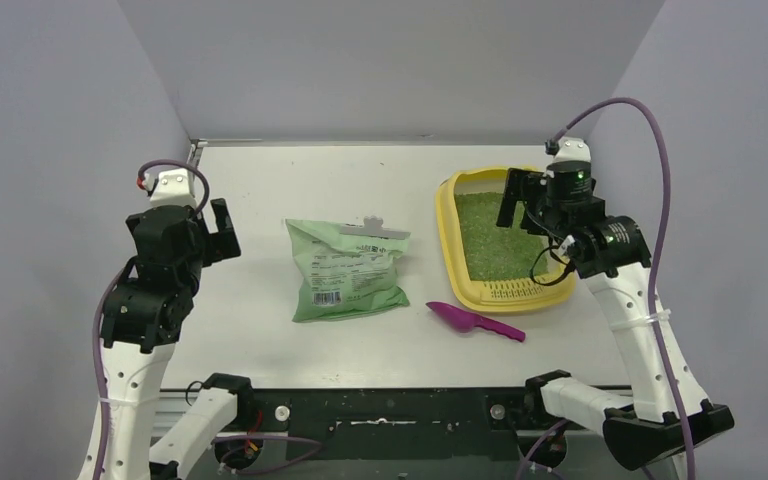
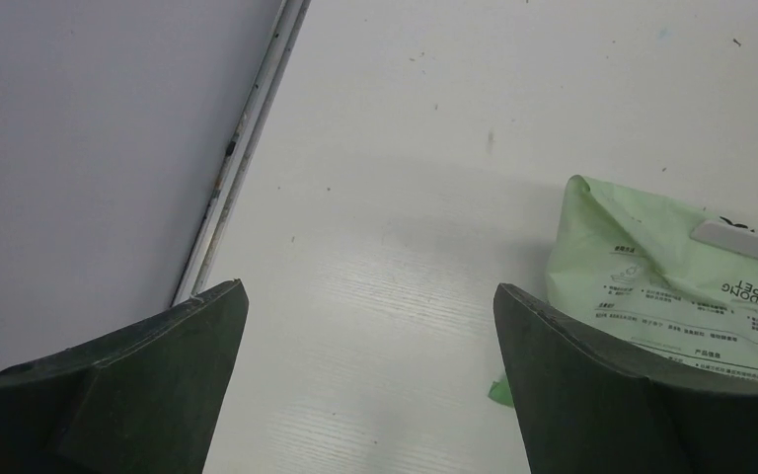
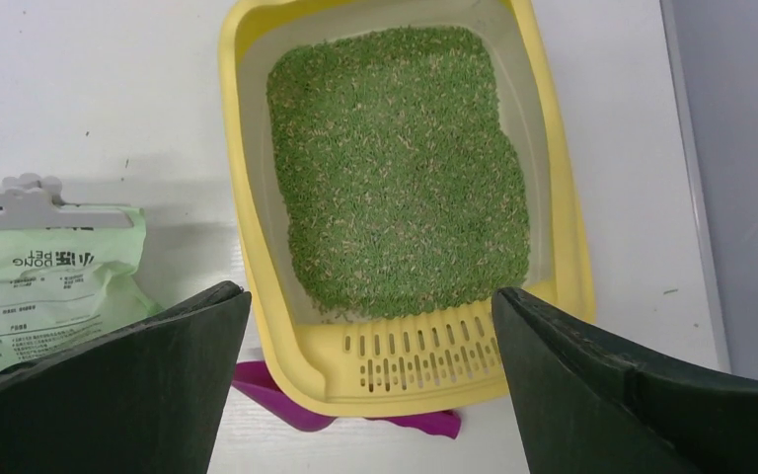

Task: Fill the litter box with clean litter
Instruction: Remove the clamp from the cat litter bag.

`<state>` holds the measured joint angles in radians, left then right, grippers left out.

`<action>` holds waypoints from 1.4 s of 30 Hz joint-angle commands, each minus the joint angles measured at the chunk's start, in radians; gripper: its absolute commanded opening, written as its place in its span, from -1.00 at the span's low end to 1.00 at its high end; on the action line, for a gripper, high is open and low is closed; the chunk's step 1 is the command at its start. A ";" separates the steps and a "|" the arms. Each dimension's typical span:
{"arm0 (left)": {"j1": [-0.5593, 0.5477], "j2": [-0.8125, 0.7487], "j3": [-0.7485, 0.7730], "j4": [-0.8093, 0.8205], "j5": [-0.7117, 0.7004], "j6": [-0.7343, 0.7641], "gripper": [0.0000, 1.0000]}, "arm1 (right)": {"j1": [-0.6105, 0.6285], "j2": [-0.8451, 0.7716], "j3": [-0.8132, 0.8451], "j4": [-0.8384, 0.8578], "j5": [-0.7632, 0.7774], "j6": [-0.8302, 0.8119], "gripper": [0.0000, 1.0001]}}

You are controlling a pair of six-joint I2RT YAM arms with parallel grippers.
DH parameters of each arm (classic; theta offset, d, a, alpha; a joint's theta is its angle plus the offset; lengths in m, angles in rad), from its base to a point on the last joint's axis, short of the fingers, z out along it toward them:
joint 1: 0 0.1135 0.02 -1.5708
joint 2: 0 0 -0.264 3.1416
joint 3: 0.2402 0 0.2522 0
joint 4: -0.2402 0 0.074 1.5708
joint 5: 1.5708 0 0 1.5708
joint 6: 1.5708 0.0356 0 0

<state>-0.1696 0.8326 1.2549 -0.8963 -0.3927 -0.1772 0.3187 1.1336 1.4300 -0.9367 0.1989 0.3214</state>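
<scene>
The yellow litter box (image 1: 447,228) (image 3: 240,178) sits at the right of the table, its slotted grille end nearest the arms. Green clean litter (image 1: 490,236) (image 3: 400,168) covers most of its floor. My right gripper (image 1: 526,203) (image 3: 370,380) hangs open above the box with nothing between its fingers. My left gripper (image 1: 222,232) (image 2: 370,380) is raised at the left side of the table, open and empty, with the bag just to its right.
A light-green printed bag (image 1: 348,268) (image 2: 671,286) (image 3: 44,276) with a white clip lies mid-table. A magenta scoop (image 1: 474,320) (image 3: 286,395) lies by the box's near end, partly under its rim in the right wrist view. Grey walls enclose the table.
</scene>
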 commanded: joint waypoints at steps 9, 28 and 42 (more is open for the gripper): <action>-0.017 -0.005 -0.092 0.018 0.186 -0.044 0.93 | -0.234 -0.119 -0.145 0.013 -0.386 -0.008 1.00; 0.140 0.605 0.144 0.337 0.939 0.023 0.89 | -0.299 -0.195 -0.329 0.181 -0.784 -0.038 1.00; 0.029 1.045 0.536 0.069 1.191 0.424 0.47 | -0.301 -0.195 -0.297 0.107 -0.754 -0.126 1.00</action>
<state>-0.0605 1.8187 1.6524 -0.6464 0.7532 0.0189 0.0254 0.9520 1.0977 -0.8364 -0.5545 0.2344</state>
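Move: The grey clamp sits on the bag's far edge, about 15 cm ahead of the left hand, 30 cm to its right and 28 cm below. From that hand, the litter bag's middle is some 3 cm ahead and 24 cm right, and the purple scoop 8 cm back and 51 cm right, both about 30 cm down. From the right hand the clamp is roughly 10 cm ahead, 25 cm left and 26 cm below. Left hand swings about 20 cm forward, 17 right, and down towards the clamp, turning clockwise; right sinks back. ##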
